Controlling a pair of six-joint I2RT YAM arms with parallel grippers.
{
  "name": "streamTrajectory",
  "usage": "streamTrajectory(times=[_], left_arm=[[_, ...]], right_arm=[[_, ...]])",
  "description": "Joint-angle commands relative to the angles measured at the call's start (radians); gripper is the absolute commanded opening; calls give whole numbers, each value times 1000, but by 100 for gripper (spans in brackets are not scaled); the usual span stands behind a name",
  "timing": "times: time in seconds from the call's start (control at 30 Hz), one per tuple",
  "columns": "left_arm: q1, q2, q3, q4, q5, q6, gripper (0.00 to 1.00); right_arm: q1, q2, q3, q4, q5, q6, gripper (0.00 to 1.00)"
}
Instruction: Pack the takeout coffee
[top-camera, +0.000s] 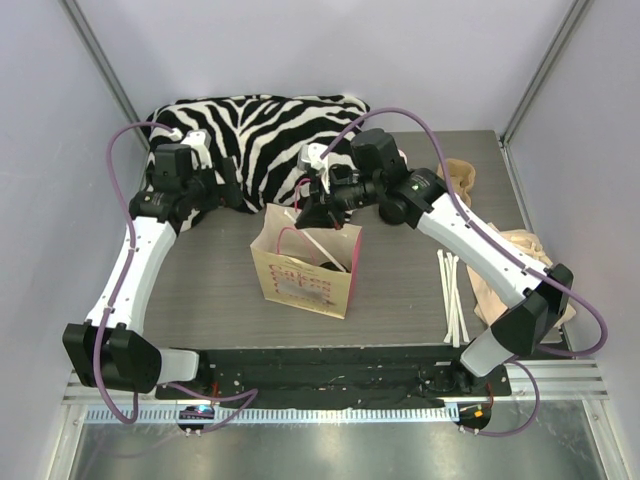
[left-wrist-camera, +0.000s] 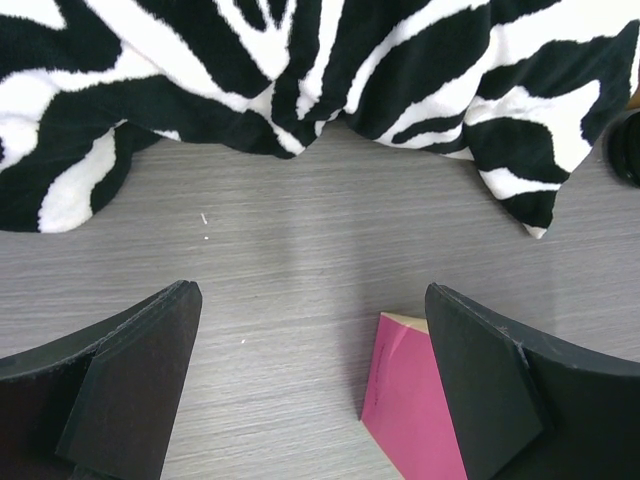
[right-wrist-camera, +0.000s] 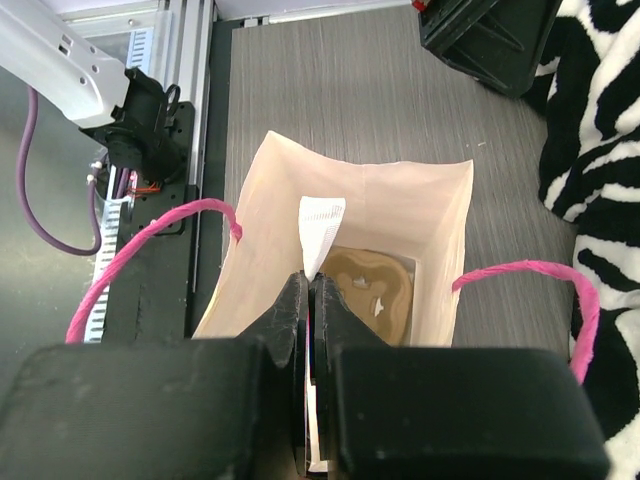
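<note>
A cream paper bag (top-camera: 300, 280) with pink cord handles stands open mid-table. My right gripper (top-camera: 312, 214) hovers over its mouth, shut on a thin white paper-wrapped straw (right-wrist-camera: 322, 225) that points down into the bag (right-wrist-camera: 400, 180). The right gripper (right-wrist-camera: 310, 282) has its fingers pressed together on the wrapper. A brown cardboard piece (right-wrist-camera: 375, 290) lies on the bag's floor. The takeout coffee is not plainly in view; a dark shape (top-camera: 336, 263) inside the bag cannot be identified. My left gripper (left-wrist-camera: 310, 300) is open over bare table, the bag's pink side (left-wrist-camera: 410, 400) beside its right finger. The left gripper (top-camera: 232, 190) sits left of the bag.
A zebra-striped cloth (top-camera: 260, 125) covers the back of the table. Several white straws (top-camera: 452, 295) lie at the right, beside crumpled beige paper (top-camera: 515, 270). A brown paper thing (top-camera: 462, 180) sits at the back right.
</note>
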Motion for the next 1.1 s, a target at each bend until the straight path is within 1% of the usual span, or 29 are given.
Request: streamTrajectory(times=[0.0, 0.27, 0.33, 0.37, 0.4, 0.47, 0.5, 0.6, 0.67, 0.7, 0.87, 1.07], left_arm=[[12, -30, 6, -19, 15, 22, 100], [18, -27, -2, -24, 33, 22, 100], [21, -25, -8, -22, 38, 19, 100], [21, -25, -9, -22, 38, 16, 99], [21, -25, -12, -19, 39, 15, 100], [21, -25, -14, -19, 44, 9, 100], [21, -27, -16, -18, 44, 7, 100], [19, -25, -11, -15, 44, 6, 99], [21, -25, -8, -12, 44, 6, 100], [19, -25, -3, -12, 44, 6, 100], [21, -16, 18, -10, 62, 12, 100], [22, 8, 113, -47, 121, 47, 99]], right_arm=[[8, 17, 5, -23, -15, -38, 1], [12, 64, 14, -71, -24, -38, 1], [12, 75, 17, -77, -18, -41, 4], [12, 78, 20, -83, -17, -40, 7], [14, 80, 26, -84, -17, -38, 17], [14, 84, 32, -91, -17, -34, 25], [14, 84, 37, -92, -17, -34, 30], [17, 84, 61, -98, -10, -34, 41], [16, 83, 81, -103, -9, -26, 43], [16, 81, 101, -103, -6, -23, 47], [16, 65, 173, -89, 31, -5, 49], [8, 20, 230, -3, 126, 51, 50]])
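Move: The right hand already holds the straw slanting into the bag's mouth; the bag's middle lies about 2 cm back, 1 cm to its right and some 13 cm below. From that hand the black lids stand roughly 14 cm ahead and 18 cm to the right, and the zebra cushion about 22 cm ahead and 11 cm left. The bag is some 15 cm back, 16 cm right and 11 cm below the left hand. Right hand lowers the straw 5 cm deeper into the bag, opens halfway, lets go, rises about 6 cm. ##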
